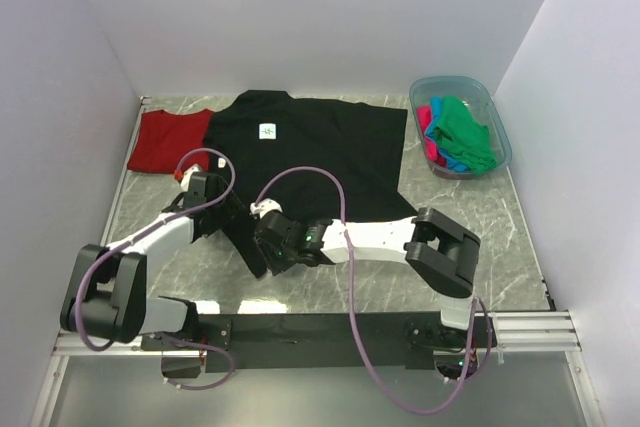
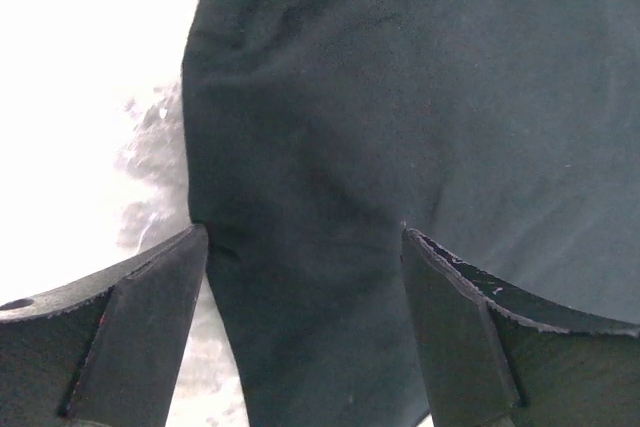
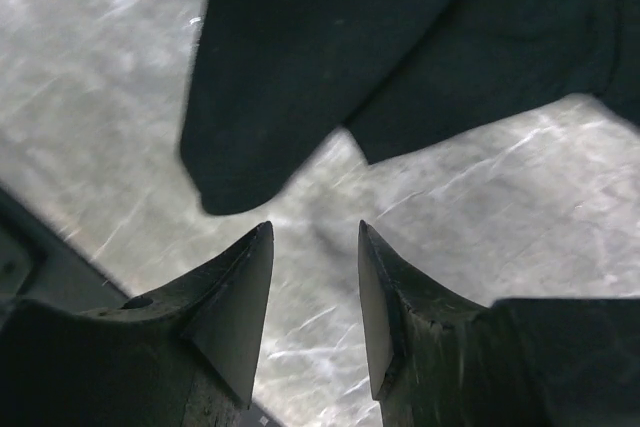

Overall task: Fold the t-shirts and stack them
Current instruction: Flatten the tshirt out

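A large black t-shirt [image 1: 320,157] lies spread flat mid-table, its small white label [image 1: 267,131] near the collar. A dark red t-shirt [image 1: 170,139] lies flat to its left. My left gripper [image 1: 232,219] is at the black shirt's near-left edge. In the left wrist view it [image 2: 305,237] stands wide open, with black cloth [image 2: 400,97] spanning the gap under the fingers. My right gripper [image 1: 262,252] is just beside it, over the near-left corner. In the right wrist view it [image 3: 315,232] is open over bare marble, a flap of the black shirt [image 3: 300,67] just ahead.
A translucent blue tub [image 1: 500,132] at the back right holds crumpled green [image 1: 468,132], pink and blue shirts. White walls close in the marble table [image 1: 480,217] on three sides. The black rail [image 1: 320,327] with the arm bases runs along the near edge.
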`<control>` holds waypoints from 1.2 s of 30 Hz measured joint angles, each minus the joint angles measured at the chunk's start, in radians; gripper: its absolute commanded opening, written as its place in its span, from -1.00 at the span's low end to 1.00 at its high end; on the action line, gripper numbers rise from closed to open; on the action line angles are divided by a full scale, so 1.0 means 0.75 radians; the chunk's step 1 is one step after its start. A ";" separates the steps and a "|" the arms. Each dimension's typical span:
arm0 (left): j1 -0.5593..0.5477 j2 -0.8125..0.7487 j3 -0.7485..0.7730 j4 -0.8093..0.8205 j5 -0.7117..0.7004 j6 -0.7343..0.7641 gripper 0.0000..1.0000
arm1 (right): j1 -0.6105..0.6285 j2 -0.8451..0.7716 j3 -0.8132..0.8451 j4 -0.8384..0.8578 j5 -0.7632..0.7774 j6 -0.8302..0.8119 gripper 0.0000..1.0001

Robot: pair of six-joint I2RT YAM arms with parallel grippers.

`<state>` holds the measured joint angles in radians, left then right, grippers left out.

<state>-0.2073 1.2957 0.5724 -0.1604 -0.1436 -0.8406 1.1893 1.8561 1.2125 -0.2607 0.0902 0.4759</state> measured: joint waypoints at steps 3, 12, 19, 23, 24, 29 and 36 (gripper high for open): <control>0.013 0.048 0.002 0.062 0.037 0.018 0.67 | 0.000 0.028 0.013 -0.001 0.042 0.000 -0.07; 0.042 0.113 0.030 0.143 0.099 0.047 0.67 | -0.001 0.110 0.077 0.008 0.144 -0.003 -0.07; 0.054 0.113 0.030 0.144 0.117 0.055 0.67 | -0.001 0.193 0.134 0.022 0.197 -0.014 -0.15; 0.059 0.107 0.030 0.136 0.121 0.060 0.68 | -0.004 0.205 0.146 0.020 0.210 -0.022 -0.61; 0.061 0.104 0.030 0.129 0.122 0.063 0.67 | -0.005 0.209 0.149 0.021 0.215 -0.026 -0.90; 0.064 0.060 0.013 0.095 0.124 0.073 0.67 | -0.007 0.207 0.138 0.031 0.219 -0.021 -1.00; 0.065 -0.147 -0.057 0.005 0.121 0.076 0.67 | -0.007 0.072 -0.028 0.019 0.218 -0.016 -1.00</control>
<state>-0.1585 1.1854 0.5297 -0.1566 -0.0532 -0.7834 1.1843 1.9099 1.1912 -0.2462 0.2539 0.4641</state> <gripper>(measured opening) 0.835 0.008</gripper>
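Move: The right gripper, half open, hovers just short of the hem corner at the loose end of the black t-shirt's sleeve: about 4 cm ahead, 1 cm to its left and 3 cm below. The sleeve's outer tip lies level with this hand, some 3 cm to its left, and the table's front edge about 8 cm back. From the left gripper, wide open over the shirt's left side, that hem corner is roughly 10 cm back and 9 cm to the right. Ease the right gripper forward about 4 cm and down some 3 cm onto the black sleeve's hem corner, shut the fingers fully to pinch the cloth, then draw it right about 3 cm and slightly back. Slide the left gripper 2 cm forward low over the shirt, pause there, then pull it back about 3 cm while lifting, fingers still wide open. ##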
